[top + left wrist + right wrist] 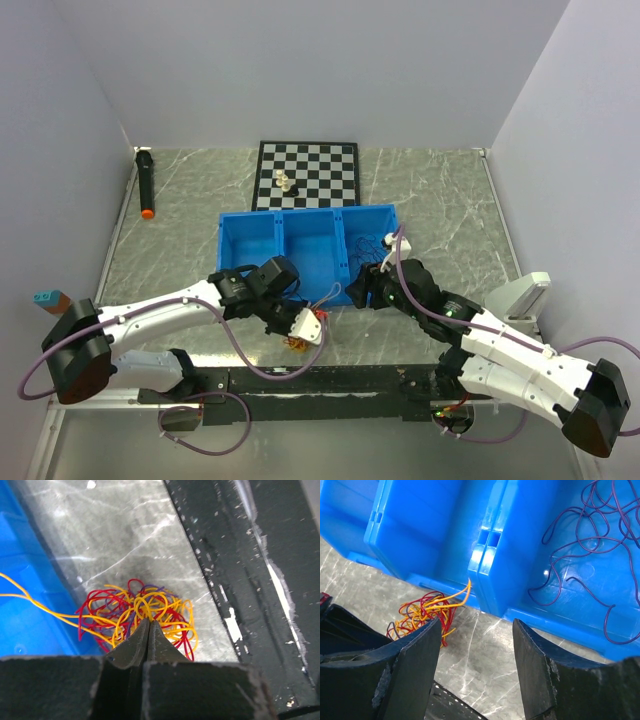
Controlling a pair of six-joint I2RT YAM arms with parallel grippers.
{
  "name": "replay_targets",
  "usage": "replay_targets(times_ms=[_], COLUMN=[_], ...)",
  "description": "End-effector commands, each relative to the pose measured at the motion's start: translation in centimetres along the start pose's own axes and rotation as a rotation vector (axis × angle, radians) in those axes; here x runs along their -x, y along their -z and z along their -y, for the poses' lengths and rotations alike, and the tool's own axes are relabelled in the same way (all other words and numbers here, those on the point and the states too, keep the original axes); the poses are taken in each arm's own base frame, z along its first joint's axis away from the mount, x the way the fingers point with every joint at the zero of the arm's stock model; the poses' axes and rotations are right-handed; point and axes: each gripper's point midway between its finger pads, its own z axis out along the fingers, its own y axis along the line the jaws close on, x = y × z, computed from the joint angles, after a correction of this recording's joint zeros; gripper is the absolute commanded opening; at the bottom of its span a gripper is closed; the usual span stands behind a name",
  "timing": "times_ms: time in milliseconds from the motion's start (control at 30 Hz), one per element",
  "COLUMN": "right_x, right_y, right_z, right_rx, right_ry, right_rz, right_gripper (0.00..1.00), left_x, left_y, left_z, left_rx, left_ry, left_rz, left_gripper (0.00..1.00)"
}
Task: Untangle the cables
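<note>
The cables lie as a fist-sized bunch of yellow-orange, red and purple wires on the marble table, just in front of the blue bin. My left gripper is shut, its tips pinching a yellow loop of the bunch. In the top view the left gripper sits over the cables. One yellow wire runs up to the bin's front wall. My right gripper stands open over bare table, to the right of the bunch. Loose purple wires lie in the bin's right compartment.
A blue bin with three compartments stands mid-table. Behind it is a chessboard with a few pieces. A black marker with an orange tip lies at the far left. A black rail runs along the near edge.
</note>
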Motion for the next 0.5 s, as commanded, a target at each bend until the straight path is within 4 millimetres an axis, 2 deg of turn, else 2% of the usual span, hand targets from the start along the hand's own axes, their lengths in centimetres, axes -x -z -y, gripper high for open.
replay_targets(times_ms=[0, 167, 300, 467], right_x=[1.2, 1.4, 1.4, 1.0], right_y=[-0.3, -0.8, -0.9, -0.7], right_z=[-0.9, -1.8, -2.6, -3.8], right_rx=[0.026, 0.053, 0.092, 0.172], right_ry=[0.014, 0.020, 0.037, 0.061], right_rz=[0.039, 0.026, 0.017, 0.014], right_gripper=[0.65, 0.65, 0.64, 0.64], left_x=[1.1, 2.9, 6.2, 9.1], left_y=[1.5, 3.9, 7.0, 10.7], left_z=[-1.7, -2.6, -3.9, -3.4], left_rx=[0.074, 0.122, 0.190, 0.207], left_ry=[-0.040, -0.047, -0.050, -0.067], left_rz=[-0.017, -0.017, 0.029, 0.067], left_gripper=[0.01, 0.01, 0.01, 0.01])
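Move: My left fingers are already shut on yellow strands in the cable tangle, whose middle is right at their tips, only about 1 cm lower. Its loose yellow loop lies some 8 cm ahead and 7 cm right, over the blue bin's near edge. The bin's middle compartment is about 18 cm ahead and 3 cm right. From my right hand, the tangle is about 13 cm left, 9 cm back and 6 cm below. Keeping my left fingers shut on the yellow cable, I first ease about 1 cm forward and then pull up, faster and faster, roughly 10 cm in all, drifting nearly 3 cm forward towards the bin. The wrist tilts some 10 degrees as the strand is drawn up out of the tangle. ##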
